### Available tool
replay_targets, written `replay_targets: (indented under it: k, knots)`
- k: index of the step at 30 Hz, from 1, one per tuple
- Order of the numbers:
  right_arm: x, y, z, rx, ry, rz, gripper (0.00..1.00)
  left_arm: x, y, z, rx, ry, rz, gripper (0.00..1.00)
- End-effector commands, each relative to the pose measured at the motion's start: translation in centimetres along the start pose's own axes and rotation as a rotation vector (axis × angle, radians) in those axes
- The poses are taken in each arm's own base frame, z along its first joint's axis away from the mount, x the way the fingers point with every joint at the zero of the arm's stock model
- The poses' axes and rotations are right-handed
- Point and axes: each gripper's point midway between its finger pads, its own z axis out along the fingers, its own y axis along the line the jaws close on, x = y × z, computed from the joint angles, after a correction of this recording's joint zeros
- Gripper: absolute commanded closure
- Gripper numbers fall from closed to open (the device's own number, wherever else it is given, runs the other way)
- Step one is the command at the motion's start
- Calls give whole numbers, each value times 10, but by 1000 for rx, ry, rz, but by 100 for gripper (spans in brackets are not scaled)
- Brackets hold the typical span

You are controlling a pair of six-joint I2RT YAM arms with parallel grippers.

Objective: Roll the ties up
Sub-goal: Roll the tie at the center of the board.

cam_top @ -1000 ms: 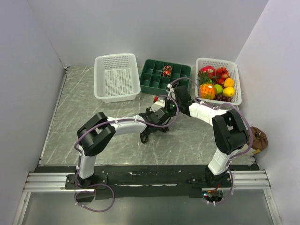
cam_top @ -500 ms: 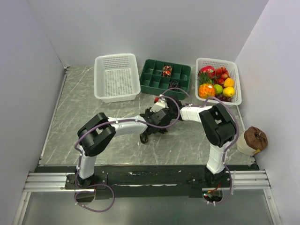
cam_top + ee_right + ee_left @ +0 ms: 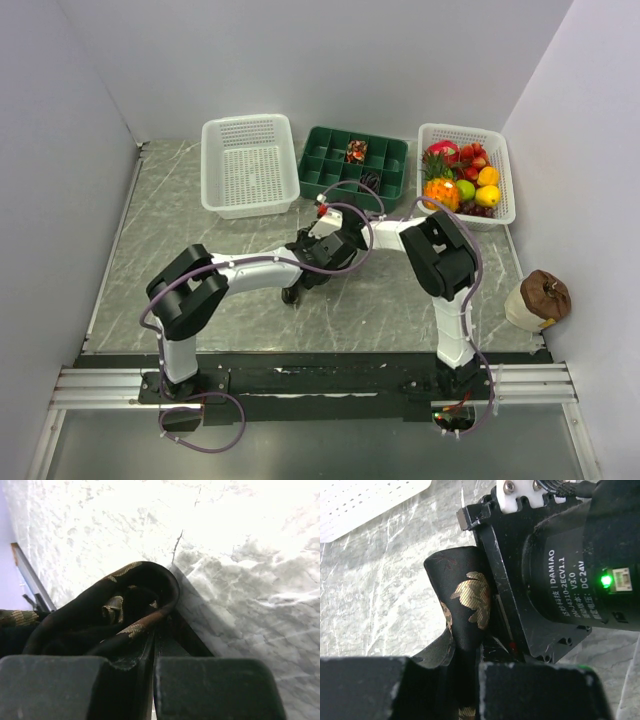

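Note:
A black tie with gold leaf figures is bunched between my two grippers at mid table. My left gripper is shut on its folded end, with the right arm's black motor housing close against it. In the right wrist view the tie curls in a loop just above the marble, and my right gripper is shut on its edge. From above, the left gripper and right gripper meet, and a dark tail of the tie hangs toward the table. One reddish rolled tie and one dark rolled tie sit in the green tray.
A green compartment tray stands at the back centre. A white empty basket is to its left, and a white basket of toy fruit to its right. A brown-topped cup stands at the right edge.
Both grippers have shifted left together with the tie. The right arm has folded inward, its elbow swinging left. The left arm's elbow has also moved left.

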Motion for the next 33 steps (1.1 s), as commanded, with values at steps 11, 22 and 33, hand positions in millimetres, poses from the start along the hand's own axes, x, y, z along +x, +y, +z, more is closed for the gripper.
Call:
replay_targets:
  k: [11,22,33]
  knots:
    - [-29,17,-81,24,-175,-68,98,19,-18,16,-34,42,32,99]
    - [-28,-17,-107,86,-207,-24,98,19,-35,21,30,46,24,91]
    - [-35,-35,-135,78,-252,-6,98,6,-56,13,150,25,-26,49]
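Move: The rolled tie is already pinched upright in the left fingers, its middle about 1 cm ahead of that hand; from the right fingertips it lies some 2 cm right, 4 cm up and level fore and aft. From the left hand the green tray sits about 17 cm ahead, 6 cm right and 6 cm lower, the white basket 17 cm ahead, 14 cm left and 4 cm lower. Right hand withdraws rightward about 12 cm, fingers shut; left shifts roll 3 cm right and down, then opens. ##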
